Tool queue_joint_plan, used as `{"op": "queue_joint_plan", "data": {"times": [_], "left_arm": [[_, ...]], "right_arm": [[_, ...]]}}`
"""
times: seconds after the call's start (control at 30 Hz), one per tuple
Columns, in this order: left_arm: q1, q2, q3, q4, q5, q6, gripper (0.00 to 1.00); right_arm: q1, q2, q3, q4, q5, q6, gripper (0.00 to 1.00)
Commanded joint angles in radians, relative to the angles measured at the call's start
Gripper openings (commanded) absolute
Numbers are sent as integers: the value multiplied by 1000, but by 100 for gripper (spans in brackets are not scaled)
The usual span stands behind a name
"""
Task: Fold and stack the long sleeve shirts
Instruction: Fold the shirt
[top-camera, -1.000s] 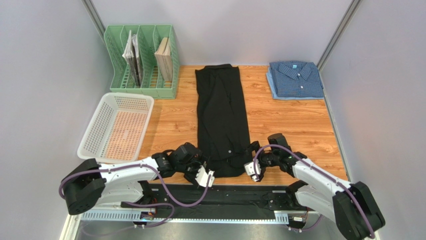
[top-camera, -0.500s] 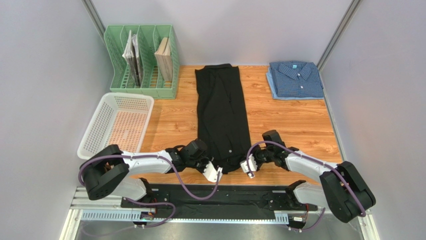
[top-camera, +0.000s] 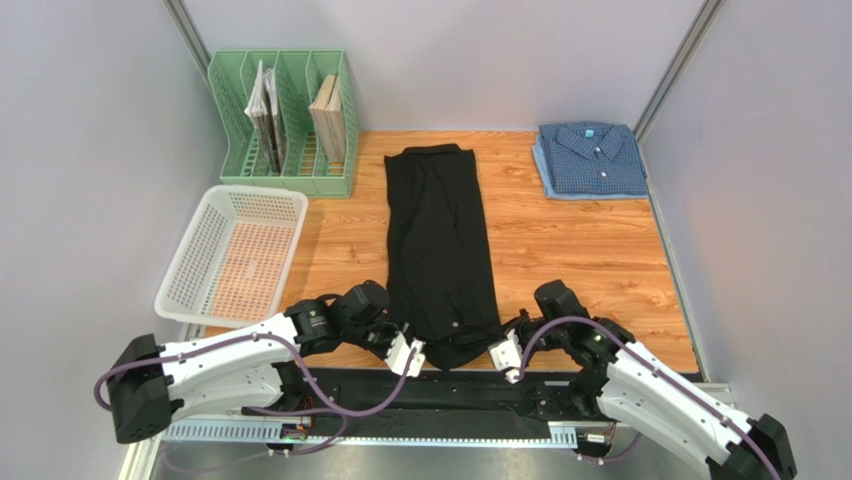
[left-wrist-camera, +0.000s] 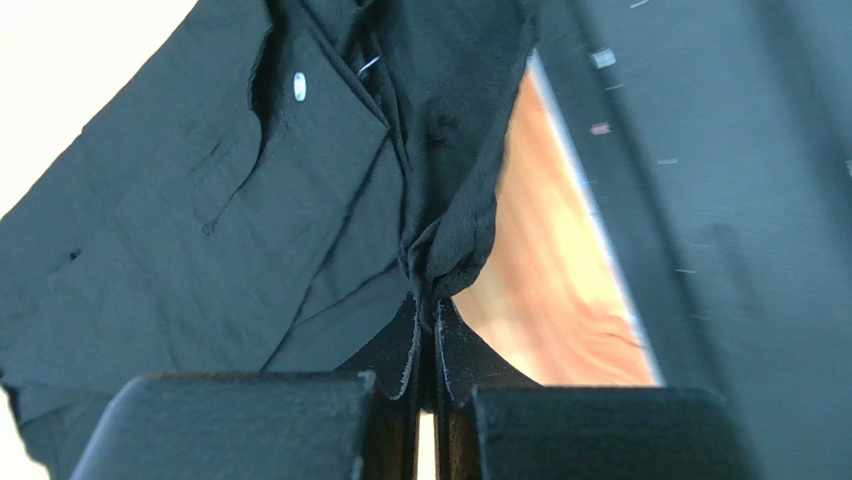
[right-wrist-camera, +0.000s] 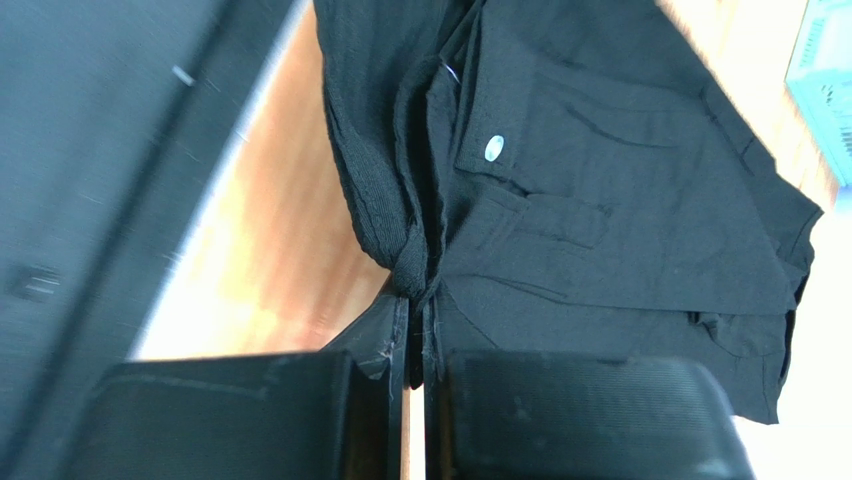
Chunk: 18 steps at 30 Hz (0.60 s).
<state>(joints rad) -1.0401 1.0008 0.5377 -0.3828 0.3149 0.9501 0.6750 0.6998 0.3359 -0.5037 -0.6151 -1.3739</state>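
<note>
The black long sleeve shirt (top-camera: 438, 245) lies as a long narrow strip down the middle of the wooden table, collar end at the far side. My left gripper (top-camera: 412, 356) is shut on its near left corner, where black cloth (left-wrist-camera: 445, 250) bunches between the jaws (left-wrist-camera: 427, 310). My right gripper (top-camera: 503, 354) is shut on the near right corner, pinching a fold of the black shirt (right-wrist-camera: 600, 200) at the tips (right-wrist-camera: 415, 300). A white button (right-wrist-camera: 493, 148) shows close by. The blue checked shirt (top-camera: 590, 158) sits folded at the far right corner.
A green file rack (top-camera: 285, 125) holding papers stands at the far left. A white perforated basket (top-camera: 232, 255) sits in front of it on the left. A black strip (top-camera: 440, 390) runs along the table's near edge under the grippers.
Both grippers went from open to shut on the black shirt's near corners. The shirt's near end has been drawn slightly toward the front edge and its far end has shifted the same way.
</note>
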Motion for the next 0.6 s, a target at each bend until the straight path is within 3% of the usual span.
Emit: {"op": "queue_joint_plan", "data": {"times": [0.0,0.3,0.43,0.57], "left_arm": [[-8,-71,2,-142,92,-85,0],[2,-134,33,-168,72,-113,0],[127,-88,126,-229,125,-99,0],[265,36,281,-252,182,-56,0]], "right_arm": [[66,-101,17,-137,44,208,0],[64,-33,120,-79,80,314,0],[34,81,247,-62,97,320,0],[-96,286,412,-55,40,273,0]]}}
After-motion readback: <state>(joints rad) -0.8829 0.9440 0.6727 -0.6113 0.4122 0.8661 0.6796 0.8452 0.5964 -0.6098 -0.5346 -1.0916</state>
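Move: The collar end of the black shirt, whose hem corners both grippers already hold, lies about 43 cm ahead of the left gripper, 5 cm to its right and 6 cm below. From the right gripper, that collar end is some 43 cm ahead, 13 cm to the left and 5 cm below. The white basket stands roughly 18 cm ahead of the left gripper and 37 cm to its left; the blue shirt stack is about 42 cm ahead of the right gripper and 24 cm to its right. Keep both hem corners pinched and draw them back another 2 cm together, then reverse and swing them up and forward towards the collar end, gathering speed: from the turn, the left about 3 cm each way, the right about 5 cm. As they rise, turn the fingers some 10 degrees to point more forward, left counter-clockwise, right clockwise. ##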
